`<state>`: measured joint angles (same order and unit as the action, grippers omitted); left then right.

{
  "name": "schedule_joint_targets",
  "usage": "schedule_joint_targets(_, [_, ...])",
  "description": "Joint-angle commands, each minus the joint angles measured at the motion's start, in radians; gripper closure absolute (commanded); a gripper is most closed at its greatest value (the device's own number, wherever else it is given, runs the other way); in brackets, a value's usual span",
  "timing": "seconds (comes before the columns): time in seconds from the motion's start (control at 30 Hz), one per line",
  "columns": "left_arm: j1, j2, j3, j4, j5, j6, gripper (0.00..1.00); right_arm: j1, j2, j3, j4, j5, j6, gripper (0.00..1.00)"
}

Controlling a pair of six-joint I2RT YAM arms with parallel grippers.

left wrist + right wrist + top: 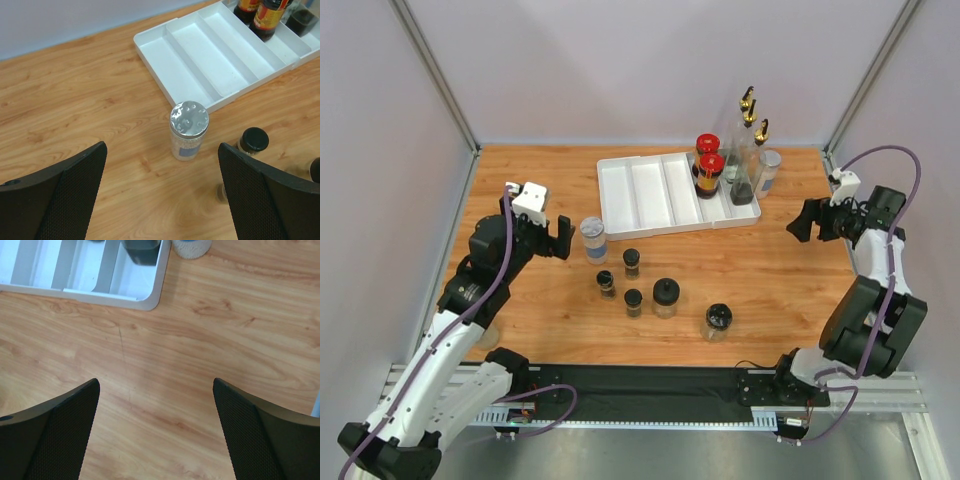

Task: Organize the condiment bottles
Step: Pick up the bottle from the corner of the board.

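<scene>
A grey-lidded clear jar point(592, 238) point(189, 131) stands on the table just ahead of my open, empty left gripper point(548, 244) point(162, 200). Three small black-lidded jars point(632, 262) point(253, 141) and two medium ones point(666, 297) stand near the table's middle. In the right end of the white tray point(650, 190) point(200, 65) stand two red-capped amber jars point(710, 163) point(265, 15) and tall gold-spouted bottles point(750, 120). Another grey-lidded jar point(769, 170) point(191, 247) stands just right of the tray. My right gripper point(803, 220) point(156, 435) hovers open over bare wood, right of the tray's corner point(145, 300).
The tray's three left compartments point(635, 195) hold nothing. Pale walls close the table at the back and sides. A black strip point(640, 385) runs along the near edge by the arm bases.
</scene>
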<state>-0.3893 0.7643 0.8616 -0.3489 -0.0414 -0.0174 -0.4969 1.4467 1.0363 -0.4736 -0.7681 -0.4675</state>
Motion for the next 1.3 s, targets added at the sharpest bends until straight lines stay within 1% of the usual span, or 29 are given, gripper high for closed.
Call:
schedule_joint_targets(0.0, [0.006, 0.007, 0.024, -0.012, 0.035, -0.015, 0.00, 0.003, 0.101, 0.125, 0.125, 0.015, 0.065, 0.04])
schedule_joint_targets(0.03, [0.006, 0.010, 0.021, -0.013, 0.035, -0.012, 0.00, 0.006, 0.101, 0.125, 0.125, 0.026, 0.070, 0.04])
schedule_joint_targets(0.1, [0.006, 0.010, 0.014, -0.013, 0.035, -0.010, 0.00, 0.017, 0.158, 0.174, 0.148, 0.047, 0.076, 0.04])
schedule_joint_targets(0.23, [0.006, 0.009, 0.004, -0.016, 0.034, -0.001, 0.00, 0.064, 0.242, 0.263, 0.156, 0.110, 0.092, 0.04])
schedule_joint_targets(0.4, [0.006, 0.006, -0.004, -0.016, 0.035, 0.014, 0.00, 0.122, 0.348, 0.370, 0.158, 0.147, 0.127, 0.05])
schedule_joint_targets(0.8, [0.006, 0.010, -0.007, -0.019, 0.032, 0.016, 0.00, 0.208, 0.474, 0.487, 0.191, 0.177, 0.174, 0.07])
schedule_joint_targets(1.13, [0.007, 0.015, -0.009, -0.022, 0.028, 0.016, 0.00, 0.242, 0.567, 0.593, 0.237, 0.236, 0.253, 0.09])
schedule_joint_targets(1.27, [0.006, 0.020, -0.007, -0.022, 0.026, 0.016, 0.00, 0.245, 0.596, 0.625, 0.250, 0.236, 0.283, 0.09])
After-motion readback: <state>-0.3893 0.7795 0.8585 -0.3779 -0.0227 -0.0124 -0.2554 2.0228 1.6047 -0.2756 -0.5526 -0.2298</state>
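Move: The silver-lidded bottle at the board's far right corner stands about 20 cm ahead of my open right hand and 6 cm to its left, its middle some 7 cm lower. Right beside it, about 5 cm farther left, is the nearest gold-pump bottle, and the front red-lidded jar is some 13 cm to its left and 2 cm nearer me. From my idle left hand the silver-lidded bottle lies about 27 cm ahead, 53 cm to the right and 20 cm below. I reach forward about 18 cm with my right hand over the bare wood right of the tray, bowing 2–3 cm to the right at first and then easing back left towards the silver-lidded bottle. I slow as I near it, sinking only a centimetre or two with the wrist nearly unchanged, and keep my fingers wide open just short and to the right of its lid. ##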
